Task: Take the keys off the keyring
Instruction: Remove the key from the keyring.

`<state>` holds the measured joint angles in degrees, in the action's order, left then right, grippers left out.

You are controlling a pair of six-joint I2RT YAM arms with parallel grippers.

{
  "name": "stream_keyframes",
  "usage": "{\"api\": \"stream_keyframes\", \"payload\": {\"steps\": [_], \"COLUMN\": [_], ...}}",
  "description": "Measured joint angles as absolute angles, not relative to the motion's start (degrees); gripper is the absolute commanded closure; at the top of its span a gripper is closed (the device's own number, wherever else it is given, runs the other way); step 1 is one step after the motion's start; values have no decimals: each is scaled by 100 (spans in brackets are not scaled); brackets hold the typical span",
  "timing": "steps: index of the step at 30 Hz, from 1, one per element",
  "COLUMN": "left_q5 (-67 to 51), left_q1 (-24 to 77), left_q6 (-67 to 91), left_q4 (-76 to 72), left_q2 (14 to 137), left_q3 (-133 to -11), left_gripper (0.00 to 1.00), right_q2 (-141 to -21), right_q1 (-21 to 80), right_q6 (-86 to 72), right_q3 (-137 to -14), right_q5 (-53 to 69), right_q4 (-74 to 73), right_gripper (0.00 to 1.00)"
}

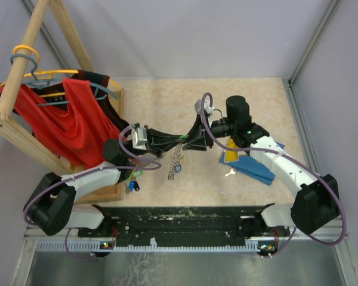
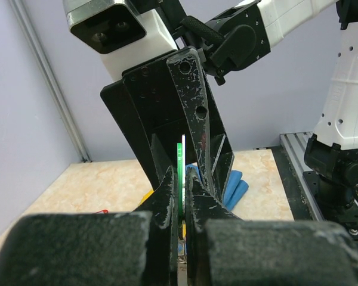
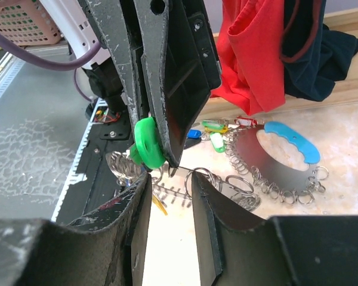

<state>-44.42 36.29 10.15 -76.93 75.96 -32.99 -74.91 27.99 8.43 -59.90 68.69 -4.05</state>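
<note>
My left gripper (image 1: pixel 173 140) is shut on a key with a round green tag (image 3: pixel 146 143); the tag shows edge-on between its fingers (image 2: pixel 179 156) in the left wrist view. The keyring (image 3: pixel 274 170) (image 1: pixel 175 159), a dark grey ring fringed with silver loops and with a blue grip, hangs below the two grippers. A thin wire link runs from the green key to its loops. My right gripper (image 3: pixel 170 177) faces the left one closely, jaws apart, with a small silver loop (image 3: pixel 237 185) just beyond its fingertips. More keys with green, blue and red tags (image 3: pixel 217 142) lie behind the ring.
A wooden rack (image 1: pixel 12 89) draped with a red garment (image 1: pixel 65 128) fills the left side. A folded blue cloth and a yellow card (image 1: pixel 231 156) lie under the right arm, with a loose key (image 1: pixel 230 173) beside them. Small tagged keys (image 1: pixel 131 186) sit by the left arm.
</note>
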Motion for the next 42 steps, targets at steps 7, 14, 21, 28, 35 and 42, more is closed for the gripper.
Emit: {"api": "stream_keyframes", "payload": {"steps": [7, 14, 21, 28, 35, 42], "left_q5": [-4338, -4235, -4163, -4075, -3817, -3662], "left_q1": [3701, 3754, 3763, 3780, 3789, 3817], "left_q6": [939, 891, 851, 784, 974, 1588], "left_q4": [-7609, -7524, -7369, -7266, -7725, -8497], "left_q2": [7596, 7596, 7566, 7354, 7107, 7293], "left_q3": [-3299, -3343, -3382, -3269, -2816, -2471], "left_gripper": [100, 100, 100, 100, 100, 100], "right_q2": [-7509, -7509, -7509, -7509, -7507, -7507], "right_q1": [2880, 2888, 2888, 2867, 2709, 2639], "right_q6": [827, 845, 954, 882, -84, -2117], "right_q3": [-5988, -5988, -5988, -5988, -5666, -4707], "right_q5": [6803, 6683, 6613, 6816, 7328, 7553], "right_q4": [-287, -294, -368, -301, 878, 3677], "right_gripper": [72, 87, 100, 100, 100, 100]}}
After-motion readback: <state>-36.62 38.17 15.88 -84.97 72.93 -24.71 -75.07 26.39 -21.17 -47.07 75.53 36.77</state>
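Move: The top of the keyring hangs right at the right hand's half-spread fingers, about 1 cm beyond the tips to its left; the green key, already gripped by the left hand, is some 3 cm above and 2 cm to the left. From the left hand, the keyring's top lies about 3 cm below and 1 cm to the right. Down on the table, about 22 cm below the right hand, the blue-handled ring lies some 13 cm left and 8 cm forward, and a silver key 17 cm right and 2 cm back. With the left hand keeping its shut grip on the green key and staying almost still, the right hand edges barely half a centimetre left and shuts its partly open fingers on the top of the keyring, just under that key. Then both hands draw back towards the bases by about 2 cm while pulling apart, the left going some 2 cm to the left and the right nearly 1 cm to the right and 1 cm up, both tipping their fingertips upward by 5 to 10 degrees. ##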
